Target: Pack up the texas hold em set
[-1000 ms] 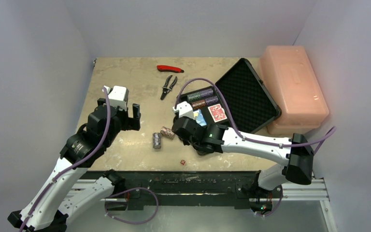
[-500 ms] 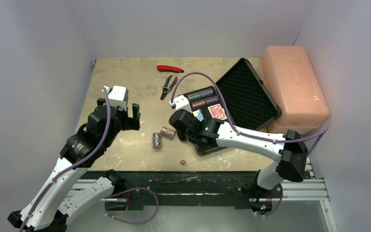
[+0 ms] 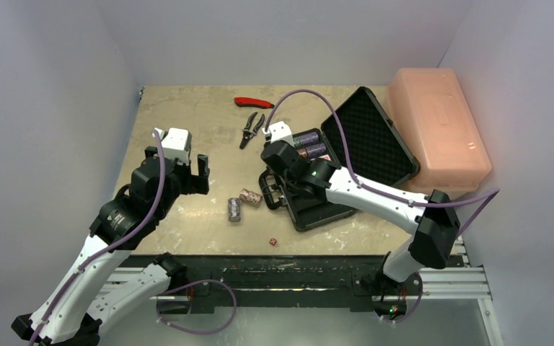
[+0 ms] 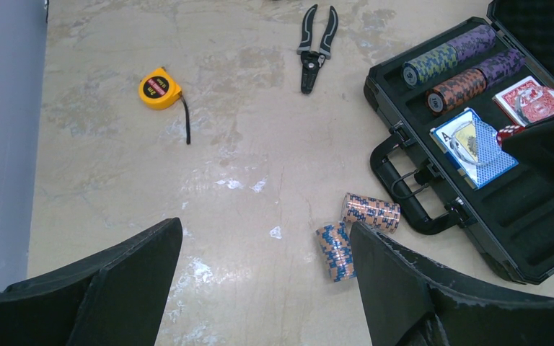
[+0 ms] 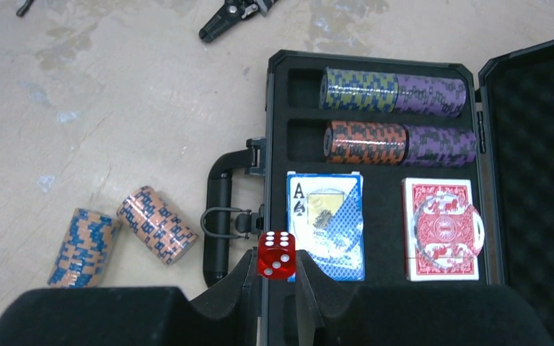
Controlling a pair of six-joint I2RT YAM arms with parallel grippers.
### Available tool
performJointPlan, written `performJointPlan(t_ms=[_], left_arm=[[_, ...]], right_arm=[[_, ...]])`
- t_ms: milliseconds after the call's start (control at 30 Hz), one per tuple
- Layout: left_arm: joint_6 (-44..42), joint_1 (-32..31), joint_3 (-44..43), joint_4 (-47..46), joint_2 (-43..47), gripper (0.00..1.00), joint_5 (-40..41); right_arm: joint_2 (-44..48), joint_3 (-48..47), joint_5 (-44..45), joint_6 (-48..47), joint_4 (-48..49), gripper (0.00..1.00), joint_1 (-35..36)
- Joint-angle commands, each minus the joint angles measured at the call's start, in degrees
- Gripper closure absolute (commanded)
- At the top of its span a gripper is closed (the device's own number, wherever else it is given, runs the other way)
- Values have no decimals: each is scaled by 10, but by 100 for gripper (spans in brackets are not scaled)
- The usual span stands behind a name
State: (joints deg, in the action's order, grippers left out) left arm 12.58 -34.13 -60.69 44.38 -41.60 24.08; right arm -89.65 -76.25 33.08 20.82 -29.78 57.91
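Note:
The black briefcase [image 3: 364,144] lies open at the right; in the right wrist view [image 5: 375,59] it holds two rows of chip stacks [image 5: 393,91], a blue deck [image 5: 326,216] and a red deck [image 5: 441,227]. My right gripper [image 5: 277,265] is shut on a red die [image 5: 277,252], held above the case's handle-side edge. In the top view it [image 3: 273,189] hangs over that edge. Two loose orange-and-blue chip stacks [image 3: 234,209] [image 3: 250,197] lie on the table left of the case. A second red die [image 3: 272,241] lies near the front edge. My left gripper [image 4: 265,229] is open and empty above the table, left of the loose stacks [image 4: 335,250].
Black pliers [image 3: 251,130] and a red-handled tool [image 3: 253,102] lie at the back of the table. A yellow tape measure [image 4: 159,88] lies at the left. A large pink plastic box [image 3: 440,130] stands behind the case's lid at the right.
My right arm has swung back over the case with the die, so its wrist now covers the decks in the top view. The left arm has not moved.

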Motion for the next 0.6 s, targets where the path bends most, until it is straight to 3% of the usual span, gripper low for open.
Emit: performJointPlan(t_ms=[0,567], left_arm=[[-7,3,2,-15,3,14,7],[-8,4,1,-14,4,14,6]], right_arm=[[1,-31,-23,-18,32,100,-30],[-110,-165,-43,-35,-9,100,-79]])
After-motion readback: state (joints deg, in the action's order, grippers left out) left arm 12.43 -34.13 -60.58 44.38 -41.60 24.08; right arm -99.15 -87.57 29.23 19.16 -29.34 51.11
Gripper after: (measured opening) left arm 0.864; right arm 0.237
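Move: The right hand already holds a red die; the empty end of the orange chip row in the case lies about 12 cm ahead, 1 cm left and 12 cm below. The orange chips stand some 5 cm to the right of that gap and 2 cm farther out; the blue card deck is 5 cm ahead of the hand and 3 cm right. From the left hand the gap is roughly 19 cm ahead, 25 cm right. The right hand carries the pinched red die about 6 cm forward over the case towards the chip-row gap. ##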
